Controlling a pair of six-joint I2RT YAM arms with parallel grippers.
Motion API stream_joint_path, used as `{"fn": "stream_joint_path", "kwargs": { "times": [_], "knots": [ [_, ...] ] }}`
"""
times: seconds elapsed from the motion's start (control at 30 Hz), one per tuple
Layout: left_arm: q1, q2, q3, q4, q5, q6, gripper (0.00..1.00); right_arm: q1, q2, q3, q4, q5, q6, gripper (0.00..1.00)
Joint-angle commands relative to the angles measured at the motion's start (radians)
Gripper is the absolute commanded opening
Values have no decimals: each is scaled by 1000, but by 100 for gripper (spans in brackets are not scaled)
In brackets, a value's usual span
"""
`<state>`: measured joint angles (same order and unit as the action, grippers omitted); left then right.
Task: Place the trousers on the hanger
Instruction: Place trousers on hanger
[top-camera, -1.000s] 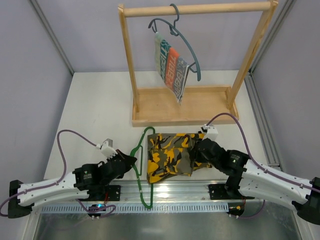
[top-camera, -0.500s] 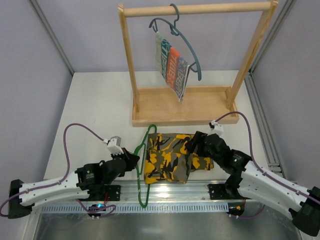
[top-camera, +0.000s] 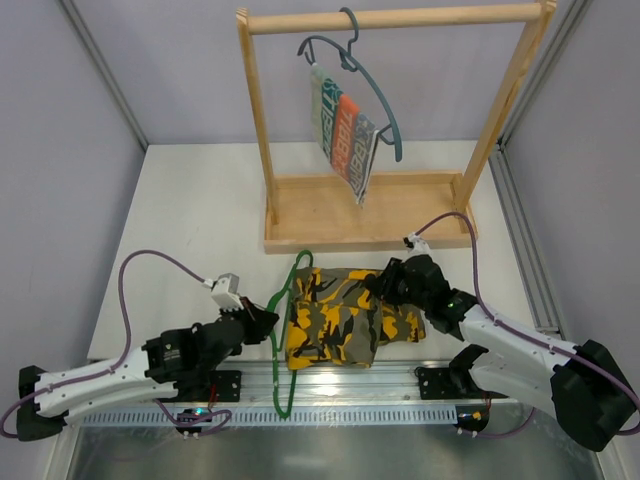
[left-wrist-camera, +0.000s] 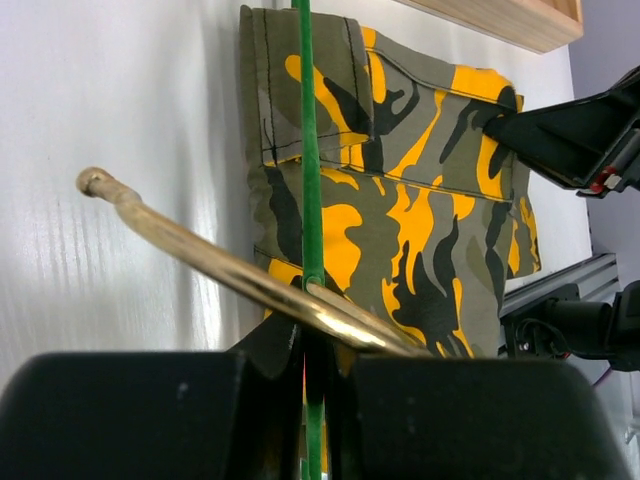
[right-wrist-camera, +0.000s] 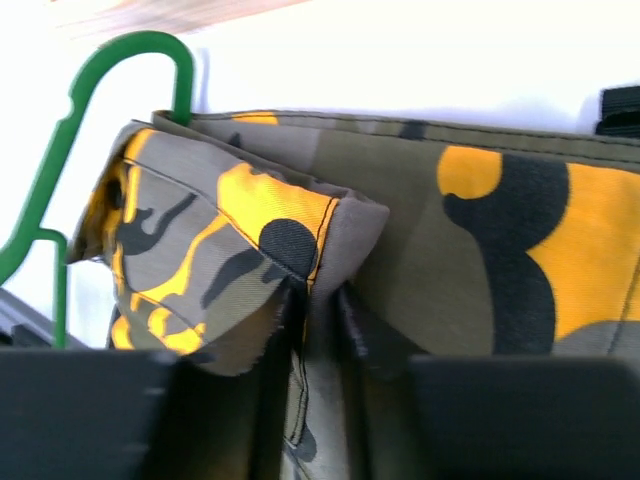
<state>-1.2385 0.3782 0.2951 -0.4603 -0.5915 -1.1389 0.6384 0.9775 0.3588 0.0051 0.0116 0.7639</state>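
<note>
The camouflage trousers (top-camera: 335, 320) lie folded on the table between the two arms. The green wire hanger (top-camera: 283, 300) runs along their left edge, and part of the cloth lies over its wire. My left gripper (top-camera: 263, 322) is shut on the green wire (left-wrist-camera: 311, 200) just below the brass-coloured hook (left-wrist-camera: 200, 258). My right gripper (top-camera: 384, 284) sits at the trousers' upper right. Its jaws are closed on a raised fold of the cloth (right-wrist-camera: 300, 235), with fabric pinched between the fingers (right-wrist-camera: 355, 320). The hanger's green shoulder (right-wrist-camera: 62, 130) shows beyond that fold.
A wooden rack (top-camera: 365, 212) stands behind the trousers. From its top bar hangs a blue-grey hanger (top-camera: 372, 90) carrying a striped cloth (top-camera: 343, 135). A metal rail (top-camera: 330, 385) runs along the near table edge, under the hanger's lower end.
My right gripper let go, moved back and left along the trousers, and closed again on a fold. The trousers shifted slightly left. The left arm and hanger barely moved.
</note>
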Motion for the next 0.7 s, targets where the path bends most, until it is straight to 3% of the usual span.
{"fn": "stream_joint_path", "kwargs": {
  "times": [0.0, 0.1, 0.27, 0.4, 0.67],
  "knots": [
    [-1, 22, -4, 83, 18, 8, 1, -5, -13, -4, 136, -42, -17, 22],
    [-1, 92, -11, 145, 35, 4, 0, -3, -48, 23, 105, -30, -53, 4],
    [-1, 254, 4, 232, 48, -16, 0, -3, -57, 133, 1, 20, -129, 4],
    [-1, 375, 12, 255, 35, -126, 0, -3, -65, 189, -94, 72, -169, 4],
    [-1, 521, 136, -127, -47, -281, 0, -6, -118, 249, -229, 218, -207, 4]
  ]
}}
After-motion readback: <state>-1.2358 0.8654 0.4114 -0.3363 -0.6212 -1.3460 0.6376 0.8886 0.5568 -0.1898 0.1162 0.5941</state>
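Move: The trousers' folded edge lies right between your half-open right fingertips, barely 1 cm below them. From there the hanger's far end is about 14 cm to the left and 6 cm ahead, and the rack's front beam about 9 cm ahead, 1 cm to the left. From the left gripper, which already holds the hanger by its hook end, the middle of the folded trousers is roughly 15 cm to the right, 1 cm ahead and 6 cm lower. Shut the right fingers on the trousers' folded edge, then lift it about 7 cm, easing 2 or 3 cm forward towards the rack's front beam while the fingers tip up some 10 degrees. Keep the left grip on the hanger and carry it about 3.5 cm right into the trousers, sinking nearly 3 cm, tipping down and turning slightly counter-clockwise late on. ##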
